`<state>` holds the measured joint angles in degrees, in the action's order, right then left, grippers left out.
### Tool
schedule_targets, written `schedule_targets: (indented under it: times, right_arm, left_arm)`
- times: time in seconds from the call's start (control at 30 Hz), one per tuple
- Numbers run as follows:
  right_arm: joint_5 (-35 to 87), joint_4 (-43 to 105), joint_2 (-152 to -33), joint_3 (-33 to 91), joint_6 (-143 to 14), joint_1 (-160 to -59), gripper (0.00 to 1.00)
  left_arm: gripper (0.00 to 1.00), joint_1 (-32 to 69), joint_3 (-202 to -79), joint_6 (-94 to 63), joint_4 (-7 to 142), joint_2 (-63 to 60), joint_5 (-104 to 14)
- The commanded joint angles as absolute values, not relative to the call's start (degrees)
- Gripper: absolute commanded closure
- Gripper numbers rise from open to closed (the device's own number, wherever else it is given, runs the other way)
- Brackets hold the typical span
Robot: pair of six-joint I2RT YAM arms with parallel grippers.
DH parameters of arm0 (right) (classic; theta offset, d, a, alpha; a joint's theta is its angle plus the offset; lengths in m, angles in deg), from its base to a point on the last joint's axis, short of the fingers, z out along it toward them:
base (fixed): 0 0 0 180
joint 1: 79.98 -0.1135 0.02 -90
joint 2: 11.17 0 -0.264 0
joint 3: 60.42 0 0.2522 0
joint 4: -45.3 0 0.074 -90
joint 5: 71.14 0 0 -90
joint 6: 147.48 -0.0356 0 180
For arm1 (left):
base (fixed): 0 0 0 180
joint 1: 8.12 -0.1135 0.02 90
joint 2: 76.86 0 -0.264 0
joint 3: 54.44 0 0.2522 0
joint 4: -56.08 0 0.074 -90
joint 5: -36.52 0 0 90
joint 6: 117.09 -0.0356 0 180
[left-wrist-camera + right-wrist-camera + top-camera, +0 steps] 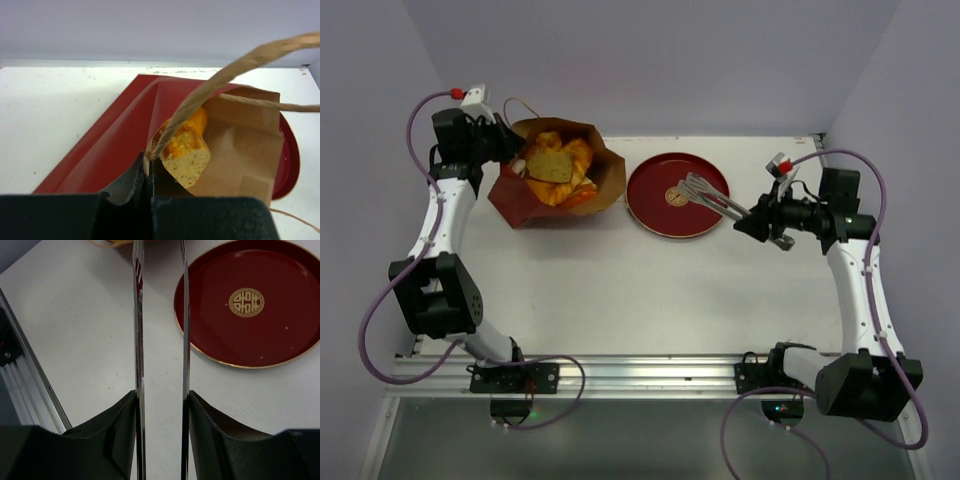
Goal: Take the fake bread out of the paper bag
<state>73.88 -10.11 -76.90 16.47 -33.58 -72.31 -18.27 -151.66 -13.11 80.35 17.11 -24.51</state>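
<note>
The dark red paper bag [512,196] stands at the back left with its brown mouth open, and its red side [115,140] takes up part of the left wrist view. Golden-orange fake bread [556,165] sits piled inside; a speckled yellow wedge [189,161] shows at the mouth. My left gripper [510,155] [148,167] is shut on the bag's left rim, where a cord handle [225,75] starts. My right gripper [762,218] [161,400] is shut on metal tongs [710,195] [138,315]. Their arms stand apart with nothing between them, and their tips hang over the plate.
A round dark red plate [660,212] [280,335] with a gold emblem lies right of the bag, with no bread on it. Its rim [291,160] shows behind the bag. An aluminium rail [640,370] runs along the table's near edge. Purple walls close in the back and sides.
</note>
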Motion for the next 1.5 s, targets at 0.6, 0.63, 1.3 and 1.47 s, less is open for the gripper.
schedule_targets:
  times: [0.6,0.63,1.3,1.47]
  right_arm:
    - [57.4,-5.1,-89.5,30.9,-36.9,-101.1,0.56]
    - [55.5,-4.6,-90.4,32.6,-36.9,-103.4,0.56]
    - [31.2,-2.2,-110.3,50.5,-40.0,-115.7,0.54]
    - [32.2,-2.6,-112.5,52.3,-41.1,-115.9,0.53]
  left_arm:
    - [1.0,-11.5,-128.2,-9.2,65.7,-0.1,-26.7]
    - [1.0,-11.5,-128.0,-8.7,65.7,-0.3,-26.7]
    - [1.0,-9.9,-124.7,-6.8,66.6,-3.5,-26.2]
    - [1.0,-9.9,-124.7,-6.8,66.8,-3.5,-26.0]
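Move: The square fake bread sits in the tipped bag's open mouth, about 43 cm left of the right hand, 21 cm ahead and some 10 cm lower; an orange bread lies roughly 6 cm to the right of the square one and 2 cm farther out. The red plate is about 14 cm left, 17 cm ahead and 23 cm below the right hand. From the left hand, the square bread is about 6 cm right, 1 cm ahead and 12 cm lower. Sweep the right gripper, still gripping the fork tongs half open, about 20 cm left over the plate towards the bread: rise 3 cm first, sink again, then add some 9 cm forward, tipping the tines down into the bag's mouth. Meanwhile keep the left fingers shut on the bag's handle and rim, drawing it back and right, quickly at first, then slowly. ##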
